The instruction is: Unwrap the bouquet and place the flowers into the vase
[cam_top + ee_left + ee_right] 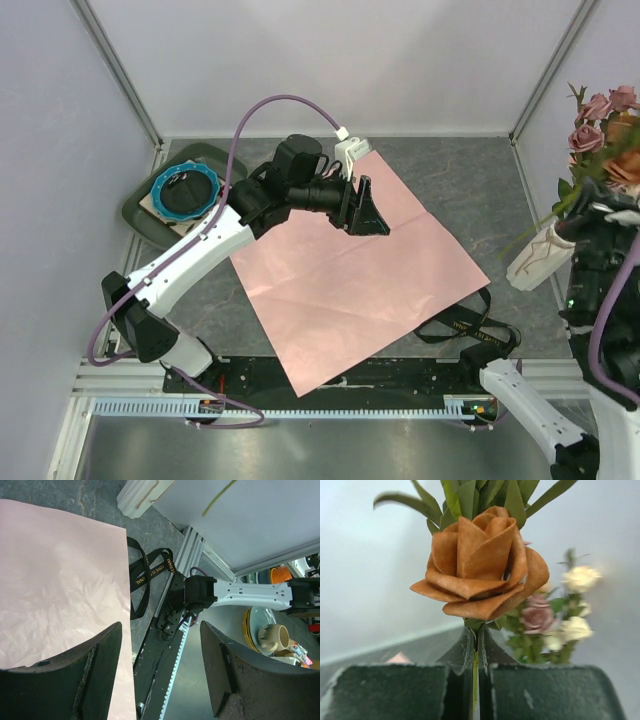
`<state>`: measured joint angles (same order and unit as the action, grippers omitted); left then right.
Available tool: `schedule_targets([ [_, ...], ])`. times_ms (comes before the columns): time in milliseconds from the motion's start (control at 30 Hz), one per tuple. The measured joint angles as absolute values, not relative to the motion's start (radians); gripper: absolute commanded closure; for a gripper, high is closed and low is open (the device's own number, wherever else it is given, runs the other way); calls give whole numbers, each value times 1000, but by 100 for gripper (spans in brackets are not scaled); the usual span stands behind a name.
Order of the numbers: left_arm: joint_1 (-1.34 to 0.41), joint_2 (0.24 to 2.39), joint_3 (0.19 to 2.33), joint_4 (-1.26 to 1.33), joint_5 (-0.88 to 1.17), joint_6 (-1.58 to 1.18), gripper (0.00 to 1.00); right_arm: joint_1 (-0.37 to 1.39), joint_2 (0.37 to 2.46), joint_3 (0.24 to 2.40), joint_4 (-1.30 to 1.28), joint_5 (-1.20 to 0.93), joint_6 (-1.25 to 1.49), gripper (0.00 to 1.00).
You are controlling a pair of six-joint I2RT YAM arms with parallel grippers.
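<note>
The bouquet's pink paper (350, 275) lies spread flat on the table, and its black ribbon (470, 325) lies loose off the paper's right corner. My left gripper (372, 215) hovers open over the sheet's far part, nothing between its fingers (95, 670). At the far right the cream ribbed vase (540, 258) stands, with green stems in it. Above it are the flowers (600, 130). My right gripper (476, 632) is shut on the stem just under a rust rose (480, 565). Mauve (537, 617) and cream (580, 577) roses show blurred behind it.
A dark green tray with a blue-rimmed ring (185, 195) sits at the back left, beside the left arm. White walls close in the back and both sides. A black rail (340, 375) runs along the near edge between the arm bases.
</note>
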<state>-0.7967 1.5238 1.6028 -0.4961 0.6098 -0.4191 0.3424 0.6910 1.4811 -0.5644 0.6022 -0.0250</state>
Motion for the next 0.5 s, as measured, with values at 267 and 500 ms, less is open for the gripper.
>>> schedule_targets([
  [267,-794,1524,1592,-495,612,-419,29,341,612,1071,-32,890,-385,100],
  [500,-791,1525,1590,-495,613,-418,29,342,715,952,297,931,-639,100],
])
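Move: The vase, which the orange roses in the right hand are bound for, stands about 10 cm to that hand's right and 2 cm ahead, its middle some 40 cm below. The vase flowers spread their heads about 9 cm ahead, 7 cm right and 13 cm below the hand. On the table, roughly 50 cm down, the black ribbon lies 9 cm back and 2 cm left. From the left hand the vase is some 34 cm right, 1 cm back and 25 cm lower. Still pinching the orange roses by their stems, the right hand carries them towards the vase: it swings about 4 cm to the right while easing back a little, then turns forward some 6 cm and sinks about as far, lifting slightly at the end. The wrist yaws clockwise some 25 degrees and rolls its left side down; the fingers stay shut. ##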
